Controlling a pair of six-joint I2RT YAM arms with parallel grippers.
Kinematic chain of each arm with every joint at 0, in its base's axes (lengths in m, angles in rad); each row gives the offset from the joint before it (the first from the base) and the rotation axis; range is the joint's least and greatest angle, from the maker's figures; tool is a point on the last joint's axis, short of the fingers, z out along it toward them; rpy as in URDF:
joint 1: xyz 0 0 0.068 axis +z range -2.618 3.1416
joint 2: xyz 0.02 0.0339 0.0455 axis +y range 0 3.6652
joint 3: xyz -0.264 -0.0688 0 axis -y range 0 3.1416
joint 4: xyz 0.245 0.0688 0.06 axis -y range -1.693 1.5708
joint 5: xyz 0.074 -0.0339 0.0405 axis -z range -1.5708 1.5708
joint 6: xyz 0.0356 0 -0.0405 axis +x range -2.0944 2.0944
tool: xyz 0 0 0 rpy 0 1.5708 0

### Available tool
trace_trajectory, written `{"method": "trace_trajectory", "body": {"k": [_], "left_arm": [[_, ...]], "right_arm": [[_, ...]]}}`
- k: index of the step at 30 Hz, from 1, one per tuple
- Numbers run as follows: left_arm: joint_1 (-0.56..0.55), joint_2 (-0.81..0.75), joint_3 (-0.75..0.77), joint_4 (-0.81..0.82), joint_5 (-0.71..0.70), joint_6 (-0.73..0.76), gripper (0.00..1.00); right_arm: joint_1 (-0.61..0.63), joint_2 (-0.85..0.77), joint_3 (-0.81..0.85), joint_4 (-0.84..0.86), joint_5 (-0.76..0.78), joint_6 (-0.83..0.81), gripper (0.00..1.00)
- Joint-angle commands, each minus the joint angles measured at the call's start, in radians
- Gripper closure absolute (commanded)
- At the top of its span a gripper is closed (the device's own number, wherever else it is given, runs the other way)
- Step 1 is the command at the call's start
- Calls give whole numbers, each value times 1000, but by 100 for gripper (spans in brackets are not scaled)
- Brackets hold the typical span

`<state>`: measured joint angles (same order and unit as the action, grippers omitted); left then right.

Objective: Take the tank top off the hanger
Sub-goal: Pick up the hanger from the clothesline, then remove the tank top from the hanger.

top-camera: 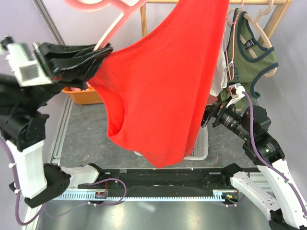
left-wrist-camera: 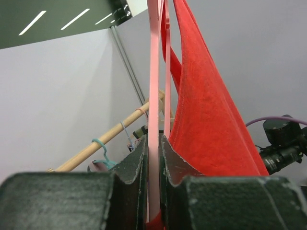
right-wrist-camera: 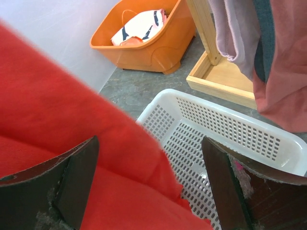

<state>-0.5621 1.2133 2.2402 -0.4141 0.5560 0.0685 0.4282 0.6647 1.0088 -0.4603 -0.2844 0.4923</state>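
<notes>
A red tank top [top-camera: 158, 86] hangs from a pink hanger [top-camera: 108, 33] held high over the table. My left gripper [top-camera: 98, 57] is shut on the hanger's lower end at the garment's left edge. In the left wrist view the pink hanger bar [left-wrist-camera: 153, 96] runs up between my closed fingers, with the red fabric [left-wrist-camera: 206, 129] draped on the right. My right gripper [top-camera: 211, 112] is open beside the garment's right edge. In the right wrist view the red cloth [right-wrist-camera: 72, 143] lies between my spread fingers [right-wrist-camera: 76, 177], not pinched.
A white perforated basket [right-wrist-camera: 230, 129] sits on the table below the garment [top-camera: 199, 143]. An orange bin [top-camera: 84, 96] with clothes stands at the back left. A wooden rack [top-camera: 268, 19] at the back right holds a green tank top [top-camera: 252, 52].
</notes>
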Motion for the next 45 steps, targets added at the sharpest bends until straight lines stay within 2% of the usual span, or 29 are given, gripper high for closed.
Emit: {"method": "trace_trajectory", "body": {"k": [1, 5, 15, 19, 25, 28, 45], "left_arm": [[5, 25, 27, 83, -39, 105, 98], [5, 26, -27, 98, -80, 207, 98], [5, 58, -20, 112, -116, 264, 98], [5, -26, -134, 91, -94, 261, 98], [5, -159, -420, 55, -74, 248, 98], [5, -222, -511, 38, -59, 232, 98], [5, -339, -741, 3, -31, 171, 98]], "right_arm": [[3, -5, 10, 2, 48, -15, 2], [3, -14, 8, -14, 77, -24, 2], [3, -11, 28, -23, 94, -38, 2], [1, -10, 56, -35, 80, -43, 2], [1, 4, 112, -46, 70, -49, 2], [1, 19, 145, -47, 59, -49, 2], [3, 99, 309, 46, 30, -23, 2]]}}
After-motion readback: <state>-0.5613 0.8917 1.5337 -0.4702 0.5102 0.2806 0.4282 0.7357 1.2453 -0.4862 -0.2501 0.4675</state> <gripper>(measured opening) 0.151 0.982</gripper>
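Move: The left hand already pinches the pink hanger; the red tank top's middle lies about 13 cm to its right, 2 ahead and 12 below. From the open right hand the tank top is some 11 cm left, 5 back and 23 above; the white basket is roughly 7 cm ahead, 5 left and 31 below, and the green tank top about 20 ahead, 20 right and level in height. Still pinching the hanger, the left hand eases forward, then sinks about 15 cm; the open right rises 7. ##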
